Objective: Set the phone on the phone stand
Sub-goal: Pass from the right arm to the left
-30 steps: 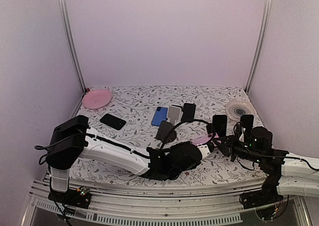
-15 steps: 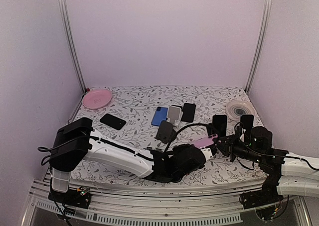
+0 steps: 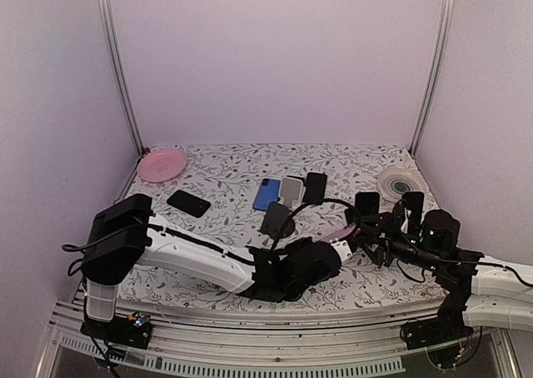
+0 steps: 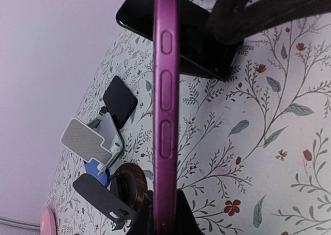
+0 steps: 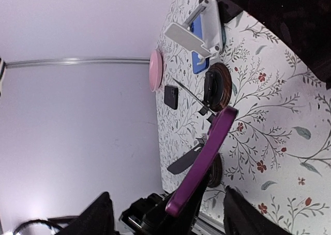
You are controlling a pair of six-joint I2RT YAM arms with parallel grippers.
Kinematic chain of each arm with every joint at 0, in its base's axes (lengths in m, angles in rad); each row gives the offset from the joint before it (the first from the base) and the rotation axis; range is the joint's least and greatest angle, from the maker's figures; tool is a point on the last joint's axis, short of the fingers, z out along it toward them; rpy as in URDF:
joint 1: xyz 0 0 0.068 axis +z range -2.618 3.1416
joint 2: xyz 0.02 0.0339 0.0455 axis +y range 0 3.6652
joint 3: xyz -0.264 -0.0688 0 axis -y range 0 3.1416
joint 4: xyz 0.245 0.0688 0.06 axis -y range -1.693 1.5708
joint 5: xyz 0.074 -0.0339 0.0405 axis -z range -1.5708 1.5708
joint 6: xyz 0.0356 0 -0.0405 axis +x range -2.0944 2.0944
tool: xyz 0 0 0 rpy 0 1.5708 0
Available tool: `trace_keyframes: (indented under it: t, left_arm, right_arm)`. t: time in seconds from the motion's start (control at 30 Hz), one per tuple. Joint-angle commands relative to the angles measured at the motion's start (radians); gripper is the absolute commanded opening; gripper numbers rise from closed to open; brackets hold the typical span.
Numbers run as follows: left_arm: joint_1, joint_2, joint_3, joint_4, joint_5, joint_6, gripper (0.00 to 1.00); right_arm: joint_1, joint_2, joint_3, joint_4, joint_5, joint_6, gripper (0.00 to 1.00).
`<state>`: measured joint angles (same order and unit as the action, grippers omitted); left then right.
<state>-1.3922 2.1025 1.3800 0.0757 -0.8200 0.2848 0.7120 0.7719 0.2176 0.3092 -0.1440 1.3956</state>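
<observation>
A purple phone hangs edge-on above the table, near the right front. My left gripper is shut on its lower end; in the left wrist view the fingers press both faces of the phone. My right gripper stands open just right of it. In the right wrist view its wide-apart fingers flank the phone without touching. An empty black phone stand sits behind the left gripper, and a white phone stand stands farther back.
A blue phone and a black phone lie by the white stand. Two dark stands rise close behind the right gripper. A black phone lies flat at left, a pink plate back left, a round white plate back right.
The left gripper has shut on the purple phone. The right gripper, shut on it before, has opened and let go.
</observation>
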Motion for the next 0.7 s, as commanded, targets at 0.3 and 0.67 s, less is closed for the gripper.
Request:
trace_keyframes:
  t: [0.3, 0.67]
  left_arm:
    - [0.094, -0.23, -0.101, 0.0, 0.321, -0.312, 0.0]
    - [0.177, -0.385, -0.251, 0.128, 0.712, -0.492, 0.0]
  right_arm:
    - [0.009, -0.03, 0.133, -0.103, 0.053, -0.326, 0.99]
    - [0.182, 0.023, 0.242, -0.174, 0.263, -0.484, 0.99]
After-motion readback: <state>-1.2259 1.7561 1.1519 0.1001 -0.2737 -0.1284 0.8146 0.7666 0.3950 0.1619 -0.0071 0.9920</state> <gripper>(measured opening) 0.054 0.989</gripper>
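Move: Held in the left hand, the purple phone has the nearer round stand some 20 cm to this hand's left, about 4 cm back and 8 cm below. The farther round stand is about 13 cm left and 10 cm ahead, and the black phone on its stand some 15 cm ahead and 11 cm right. From the right hand, the purple phone is about 4 cm left and 2 cm lower, and the nearer round stand some 28 cm left, 4 cm back and 12 cm down. Keeping its grip on the purple phone, the left hand lifts it about 6 cm and draws 3 cm left, away from the right hand, the wrist turning some 40 degrees so that its fingers swing round towards the right. The right hand, already part-open, spreads its fingers fully and rises about 5 cm, rolling roughly 25 degrees about its own fingers. ##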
